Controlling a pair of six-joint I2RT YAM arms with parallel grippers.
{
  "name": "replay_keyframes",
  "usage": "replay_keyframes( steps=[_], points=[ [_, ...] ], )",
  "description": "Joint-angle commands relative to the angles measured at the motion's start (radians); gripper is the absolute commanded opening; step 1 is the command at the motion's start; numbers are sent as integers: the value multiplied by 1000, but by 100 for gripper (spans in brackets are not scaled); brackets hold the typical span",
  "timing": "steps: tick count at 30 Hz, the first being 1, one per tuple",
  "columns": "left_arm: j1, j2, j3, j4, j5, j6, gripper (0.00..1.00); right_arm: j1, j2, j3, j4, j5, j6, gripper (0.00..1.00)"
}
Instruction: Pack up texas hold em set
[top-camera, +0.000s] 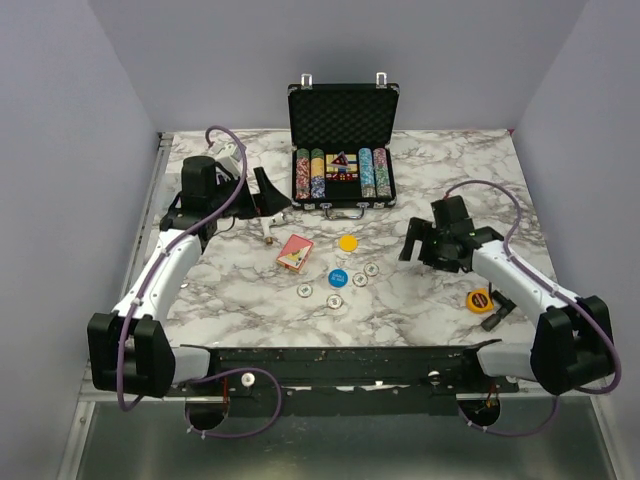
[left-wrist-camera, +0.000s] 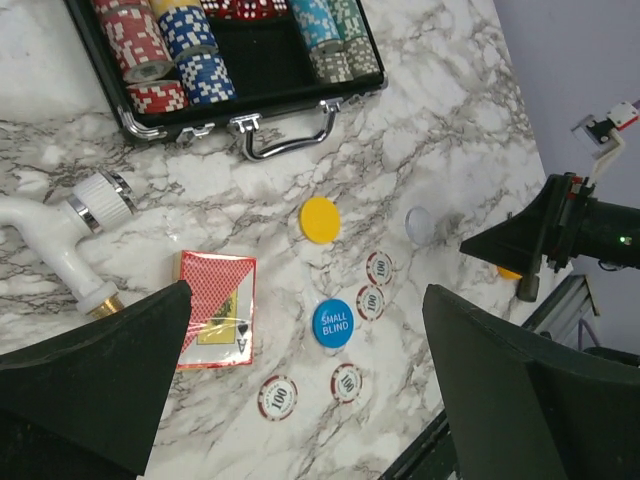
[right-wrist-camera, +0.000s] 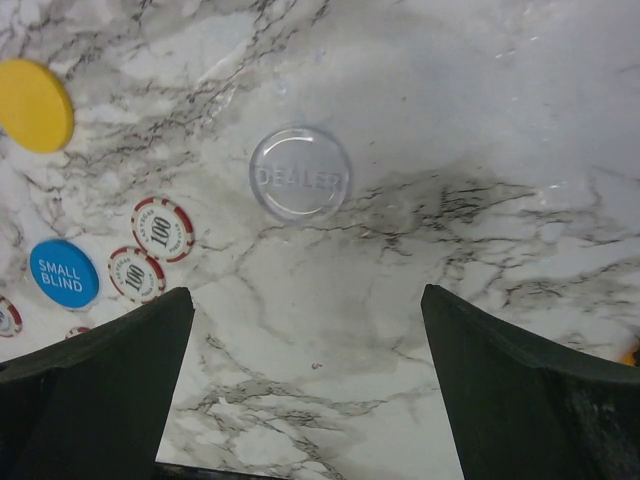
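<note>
The black briefcase (top-camera: 344, 115) stands open at the back of the table, its lid upright, chip rows (top-camera: 345, 172) inside. In front of it lie the red card box (top-camera: 295, 253), a yellow disc (top-camera: 348, 242), a blue "small blind" disc (top-camera: 338, 277) and several loose red-and-white chips (top-camera: 358, 280). My left gripper (top-camera: 270, 195) hovers open left of the case; its wrist view shows the card box (left-wrist-camera: 217, 322) and blue disc (left-wrist-camera: 333, 323) below the jaws. My right gripper (top-camera: 413, 243) is open, just short of a clear "dealer" disc (right-wrist-camera: 300, 173).
A yellow-and-black tape measure (top-camera: 481, 299) lies beside the right forearm. A white plastic object (left-wrist-camera: 70, 240) rests left of the card box. The briefcase handle (left-wrist-camera: 290, 135) faces the arms. The near table edge (top-camera: 340, 350) runs in front of the loose chips.
</note>
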Motion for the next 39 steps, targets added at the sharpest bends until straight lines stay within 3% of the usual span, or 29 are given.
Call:
replay_keyframes(
  steps=[1, 11, 19, 32, 39],
  points=[
    [-10, 27, 46, -49, 92, 23, 98, 66, 62, 31, -13, -21, 14, 100],
    [-78, 125, 89, -128, 114, 52, 98, 221, 149, 75, 75, -16, 29, 100],
    [-185, 268, 212, -391, -123, 230, 99, 243, 203, 86, 176, -108, 52, 100],
    [-314, 482, 319, -508, -392, 324, 99, 243, 79, -11, 208, -43, 80, 100],
    [-334, 549, 330, -503, -433, 322, 98, 243, 7, -70, 208, -39, 62, 100]
  ],
)
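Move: The card deck lies almost straight below the left hand, about 21 cm down, 3 cm to its right and 1 cm back. A white tap sits about 6 cm ahead and 4 cm left; the blue small blind is 9 cm back and 14 cm right. From the right hand, some 7 cm above the table, the nearer 100 chip is about 9 cm left and 1 cm ahead, its twin 11 cm left and 2 cm back, the clear dealer button 4 cm straight ahead. Down towards the card deck goes the left hand, sliding about 5 cm right first and then sinking some 16 cm in all, its fingers tipping from slanting forward to pointing steeply down. The right hand sweeps about 9 cm left past the dealer button towards the 100 chips, staying low, turning slightly counter-clockwise and slowing to a near hover. Both grippers stay wide open and touch nothing. ##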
